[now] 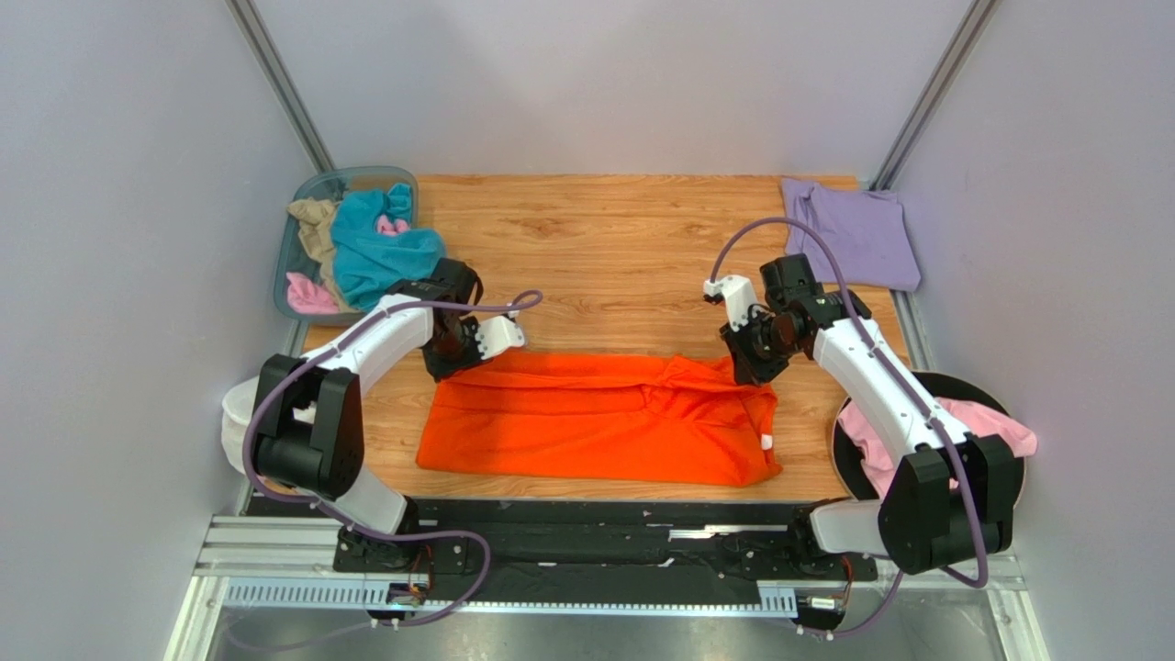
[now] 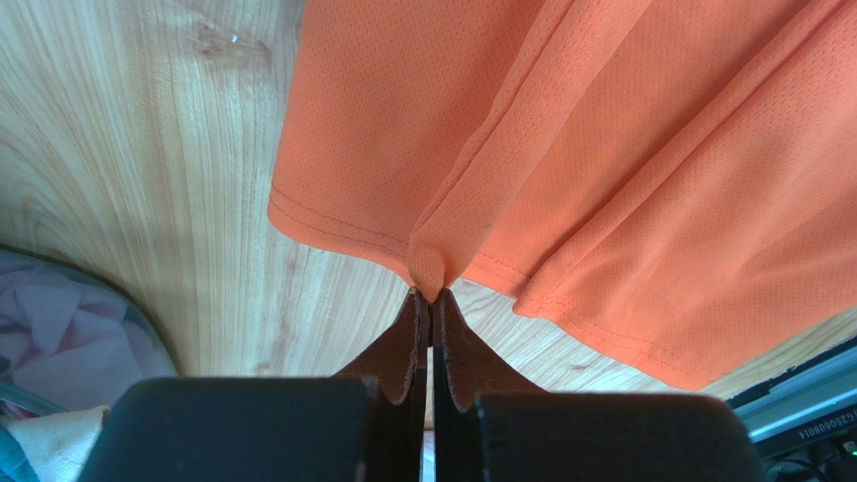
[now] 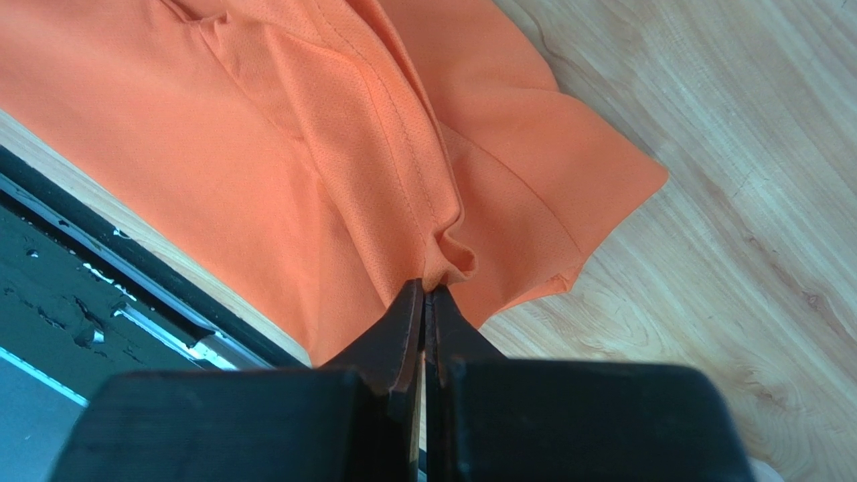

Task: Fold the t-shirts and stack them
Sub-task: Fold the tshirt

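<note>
A bright orange t-shirt (image 1: 600,420) lies spread across the near half of the wooden table, folded along its length. My left gripper (image 1: 462,351) is shut on its far left edge; the left wrist view shows the hem (image 2: 431,271) pinched between the fingertips. My right gripper (image 1: 749,361) is shut on the far right edge, a fold of orange cloth (image 3: 448,259) caught between its jaws. A pale lavender t-shirt (image 1: 852,232) lies flat at the far right corner. Teal, tan and pink t-shirts (image 1: 362,245) are heaped in a bin at the far left.
The clear grey bin (image 1: 315,193) stands at the table's far left corner. A pink cloth (image 1: 966,420) lies on a dark round holder (image 1: 982,390) at the right edge. A black rail (image 1: 593,521) runs along the near edge.
</note>
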`<action>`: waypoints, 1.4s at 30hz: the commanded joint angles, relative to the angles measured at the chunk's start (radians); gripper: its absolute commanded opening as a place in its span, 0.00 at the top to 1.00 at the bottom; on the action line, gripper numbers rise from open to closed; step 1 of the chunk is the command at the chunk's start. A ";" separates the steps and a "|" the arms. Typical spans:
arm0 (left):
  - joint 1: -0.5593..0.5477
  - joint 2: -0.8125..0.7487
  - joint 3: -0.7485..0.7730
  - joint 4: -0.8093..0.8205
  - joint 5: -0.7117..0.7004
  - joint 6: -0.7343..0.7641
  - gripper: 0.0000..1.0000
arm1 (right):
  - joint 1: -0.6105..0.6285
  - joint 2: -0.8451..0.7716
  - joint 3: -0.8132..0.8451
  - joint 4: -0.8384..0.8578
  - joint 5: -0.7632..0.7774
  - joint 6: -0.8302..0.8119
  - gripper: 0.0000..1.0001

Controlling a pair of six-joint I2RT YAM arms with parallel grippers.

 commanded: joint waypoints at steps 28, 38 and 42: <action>-0.003 -0.054 -0.150 0.068 0.022 -0.023 1.00 | 0.032 -0.068 -0.112 0.006 -0.015 -0.009 1.00; -0.005 -0.040 -0.184 0.065 0.036 -0.034 1.00 | 0.039 -0.056 -0.157 0.032 0.006 -0.017 1.00; -0.009 -0.030 -0.195 0.042 0.034 -0.043 1.00 | 0.039 -0.041 -0.172 0.041 0.029 -0.034 1.00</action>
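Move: My left hand already pinches the left end of the orange t-shirt's raised fold. The shirt's near left corner lies about 13 cm back, 3 cm left and 5 cm below; the clothes basket stands some 18 cm ahead and 12 cm left. My right hand holds the fold's other end, with the near right corner about 14 cm back, 1 cm right and 10 cm below, and the white label 8 cm back, 2 cm right. Keeping both pinches shut, I bring the raised fold back over the shirt towards its near long edge and lower it as I go. Both my hands travel together, about 4 cm back and some 3.5 cm down. The left starts out nearly level and sinks later; the right comes down from the start, its wrist tilting only slightly. ##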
